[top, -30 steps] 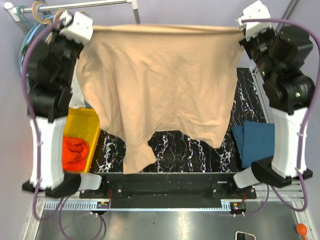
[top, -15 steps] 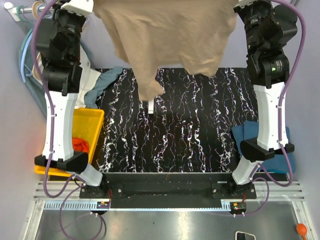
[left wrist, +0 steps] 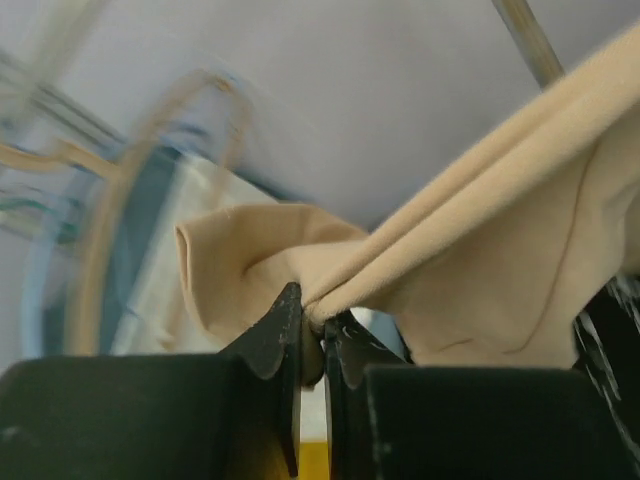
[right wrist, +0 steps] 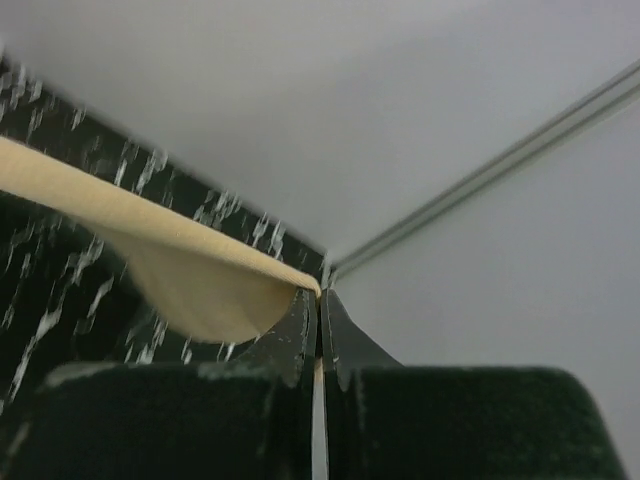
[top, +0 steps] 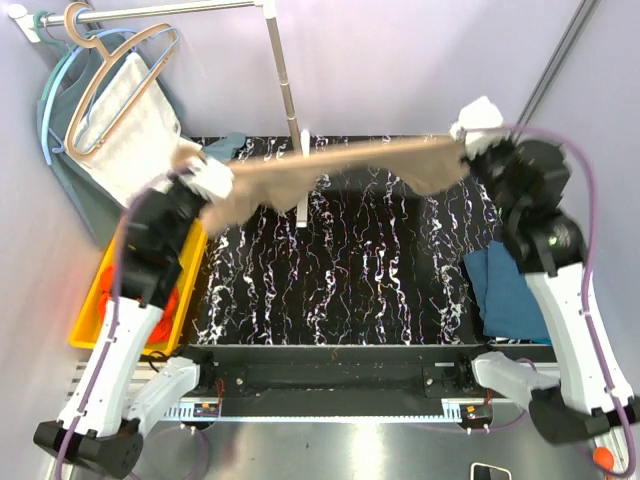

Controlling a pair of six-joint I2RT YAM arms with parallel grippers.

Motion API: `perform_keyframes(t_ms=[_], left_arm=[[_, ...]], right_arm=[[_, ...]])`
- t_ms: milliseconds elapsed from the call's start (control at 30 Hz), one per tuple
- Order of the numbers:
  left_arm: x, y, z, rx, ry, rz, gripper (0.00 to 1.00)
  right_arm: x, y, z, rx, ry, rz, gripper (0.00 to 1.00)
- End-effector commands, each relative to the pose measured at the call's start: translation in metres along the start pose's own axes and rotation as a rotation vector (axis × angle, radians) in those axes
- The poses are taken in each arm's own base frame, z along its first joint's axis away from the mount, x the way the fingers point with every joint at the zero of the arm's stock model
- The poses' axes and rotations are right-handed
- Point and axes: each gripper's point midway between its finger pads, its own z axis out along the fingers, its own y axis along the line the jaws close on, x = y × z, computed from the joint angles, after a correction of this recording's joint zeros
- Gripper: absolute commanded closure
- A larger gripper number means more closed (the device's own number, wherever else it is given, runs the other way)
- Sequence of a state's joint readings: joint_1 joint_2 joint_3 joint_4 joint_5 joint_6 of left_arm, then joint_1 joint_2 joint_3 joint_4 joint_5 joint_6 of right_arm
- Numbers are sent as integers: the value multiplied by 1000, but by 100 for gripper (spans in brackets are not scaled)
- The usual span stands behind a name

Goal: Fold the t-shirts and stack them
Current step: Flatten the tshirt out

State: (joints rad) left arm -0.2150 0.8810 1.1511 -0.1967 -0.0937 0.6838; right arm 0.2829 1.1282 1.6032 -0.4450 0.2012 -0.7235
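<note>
The beige-tan t-shirt (top: 340, 165) hangs stretched in a narrow band between my two grippers, above the far part of the black marbled table (top: 350, 290). My left gripper (top: 205, 180) is shut on its left end; the left wrist view shows the cloth (left wrist: 480, 230) bunched between the jaws of the left gripper (left wrist: 320, 325). My right gripper (top: 468, 135) is shut on the right end, with the shirt's hem (right wrist: 150, 235) pinched in the right gripper (right wrist: 320, 295). The dark teal-blue t-shirt (top: 505, 290) lies folded at the table's right edge. The orange-red t-shirt (top: 172, 300) sits in the yellow bin.
A yellow bin (top: 100, 310) stands at the table's left edge, partly behind my left arm. A rack with hangers, a white cloth (top: 125, 125) and a grey-green garment is at the back left. A metal pole (top: 285, 75) rises at the back middle.
Both arms have swung down and away from the camera. The beige shirt, spread wide a second ago, is now pulled into a narrow band high over the table's far part.
</note>
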Motion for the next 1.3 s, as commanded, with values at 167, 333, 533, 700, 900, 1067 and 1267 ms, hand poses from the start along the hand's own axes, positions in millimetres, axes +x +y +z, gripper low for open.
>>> perform_keyframes(t_ms=[167,333,533,700,900,1067,1267], left_arm=[[150,-158,-109,573,396,194,100],[180,-184,-179,897,566,254,100],[201,-180,-249,1174,796,321,100],[220,-159,-262,1139,918,437,100],[227,-148,-250,1166,932,582,100],[222,-139,-239,1199,937,662,100],[193,-115,-188,1005,769,762,100]], right_arm=[[172,107,-87,-327,516,26,100],[203,139,-132,-534,663,-11,100],[227,159,-180,-740,786,-76,100],[243,168,-213,-850,868,-113,100],[251,171,-222,-906,884,-159,100],[257,165,-233,-958,920,-229,100],[239,151,-205,-826,835,-218,100]])
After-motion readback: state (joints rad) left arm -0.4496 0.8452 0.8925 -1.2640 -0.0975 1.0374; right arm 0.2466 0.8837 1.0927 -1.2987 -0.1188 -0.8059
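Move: The tan t-shirt hangs stretched between both closed grippers. The bare near strip of the table where it is taken lies about 17 cm back and 38 cm below the left hand, about 18 cm back and 45 cm below the right. From the left hand, the yellow bin is some 13 cm left and 13 cm back, the pole foot about 20 cm right and 7 cm ahead; the folded blue cloth is 11 cm right and 16 cm back from the right hand, all down at table height. The t-shirt, still pinched at both ends of its top edge, is whipped down fast and drawn back towards the table's near edge: both hands drop nearly 30 cm and, mostly after the steepest drop, pull back about 17 cm, fingers tipping down. Near the end the left hand rolls its left side up and eases slightly forward; the right settles still beside the blue cloth. ##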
